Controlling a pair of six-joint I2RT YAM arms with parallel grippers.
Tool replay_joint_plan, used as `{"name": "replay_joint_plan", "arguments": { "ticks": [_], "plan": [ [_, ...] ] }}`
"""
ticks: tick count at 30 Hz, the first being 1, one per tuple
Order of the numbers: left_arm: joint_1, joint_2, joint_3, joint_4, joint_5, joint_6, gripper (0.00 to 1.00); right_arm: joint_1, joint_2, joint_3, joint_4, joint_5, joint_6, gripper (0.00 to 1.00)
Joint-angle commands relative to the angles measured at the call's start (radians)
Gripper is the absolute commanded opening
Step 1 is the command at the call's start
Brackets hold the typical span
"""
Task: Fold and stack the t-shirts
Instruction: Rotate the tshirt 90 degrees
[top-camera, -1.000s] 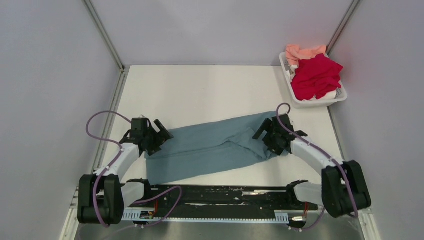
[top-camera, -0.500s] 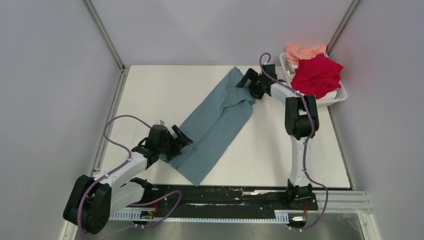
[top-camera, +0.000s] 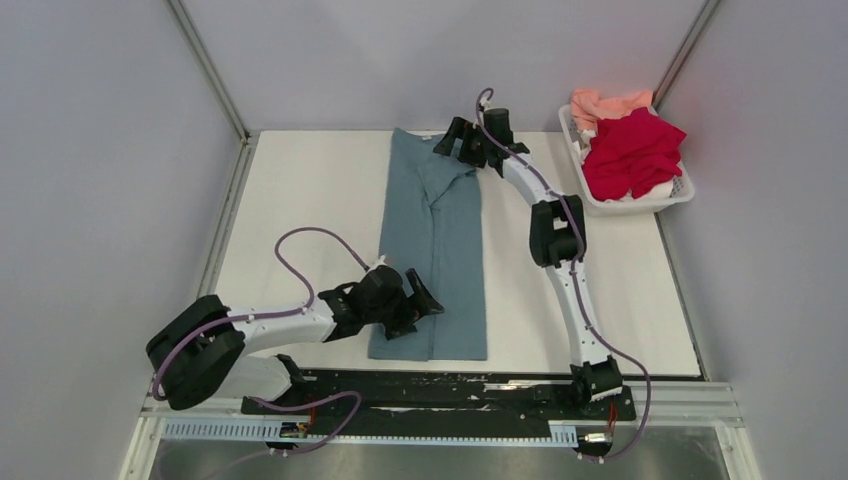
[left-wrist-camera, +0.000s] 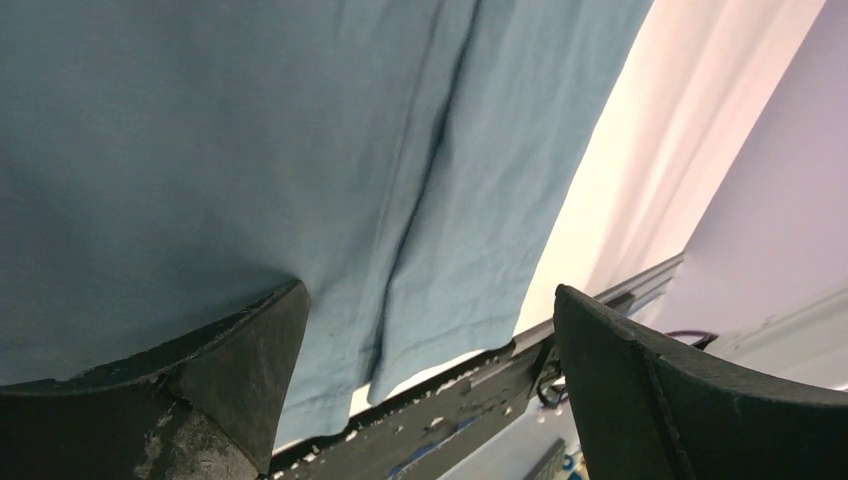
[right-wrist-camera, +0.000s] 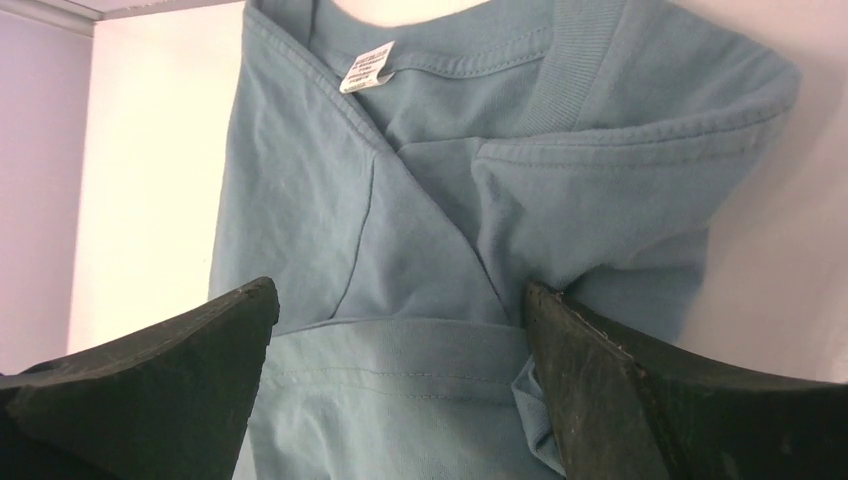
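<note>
The teal-blue t-shirt (top-camera: 445, 240) lies flat as a long narrow strip, running from the table's back edge to its front edge. My right gripper (top-camera: 455, 143) is at the far end, open, its jaws wide over the folded sleeve and collar (right-wrist-camera: 430, 240). The white tag (right-wrist-camera: 367, 67) shows at the neck. My left gripper (top-camera: 422, 300) is open over the near end, jaws wide above the cloth (left-wrist-camera: 200, 150) by the hem. The crimson red t-shirt (top-camera: 630, 150) and the salmon-pink t-shirt (top-camera: 605, 103) lie heaped in the basket.
The white slotted basket (top-camera: 640, 205) stands at the back right corner. The black rail (top-camera: 450, 385) with the arm bases runs along the near edge, just past the shirt's hem. Grey walls close in the table at the left, back and right.
The teal shirt has swung from lying across the table to lying lengthwise. My right arm reached out to the back edge; my left arm moved right and nearer, to the hem.
</note>
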Motion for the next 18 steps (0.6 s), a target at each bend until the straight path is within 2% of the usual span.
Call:
{"name": "replay_joint_plan", "arguments": {
  "ticks": [1,6,8,9,12,13,15,18],
  "plan": [
    [-0.094,-0.014,0.092,-0.168,-0.109,0.049,1.00,0.024,-0.051,0.035,0.005,0.180,-0.104,1.00],
    [-0.121,-0.150,0.151,-0.254,-0.191,0.166,1.00,0.026,-0.270,-0.015,0.010,0.384,-0.303,1.00],
    [-0.122,-0.207,0.179,-0.312,-0.231,0.235,1.00,0.025,-0.386,-0.101,0.009,0.486,-0.386,1.00],
    [-0.122,-0.234,0.203,-0.391,-0.257,0.267,1.00,0.026,-0.468,-0.168,0.008,0.511,-0.408,1.00],
    [-0.112,-0.272,0.243,-0.584,-0.399,0.308,1.00,0.031,-0.702,-0.426,-0.024,0.471,-0.394,1.00],
    [-0.103,-0.279,0.250,-0.665,-0.407,0.321,1.00,0.038,-0.792,-0.542,-0.023,0.479,-0.362,1.00],
    [-0.073,-0.310,0.231,-0.740,-0.404,0.355,1.00,0.046,-0.953,-0.775,-0.026,0.470,-0.277,1.00],
    [-0.021,-0.390,0.155,-0.737,-0.320,0.407,1.00,0.067,-1.175,-1.126,-0.041,0.375,-0.153,1.00]
  ]
}}
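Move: The t-shirt, turned lengthwise, has its middle about 27 cm back and 4 cm left of my right hand, 2 cm lower. Its collar tag is some 4 cm ahead and 5 cm left of that hand; the basket's middle stands roughly 33 cm right and 1 cm back. From my left hand the shirt's middle lies about 19 cm ahead and 1 cm right, its near hem 11 cm straight back, both 2 cm lower. I lift both wide-open hands off the turned t-shirt. My right hand comes free near the collar end and rises fast, about 23 cm, swinging right and then well back, tilting some 30 degrees with its fingers tipping up. My left hand eases back a little, rises about 8 cm, then drifts 6 cm left above the near part, its fingers tipping up too. ##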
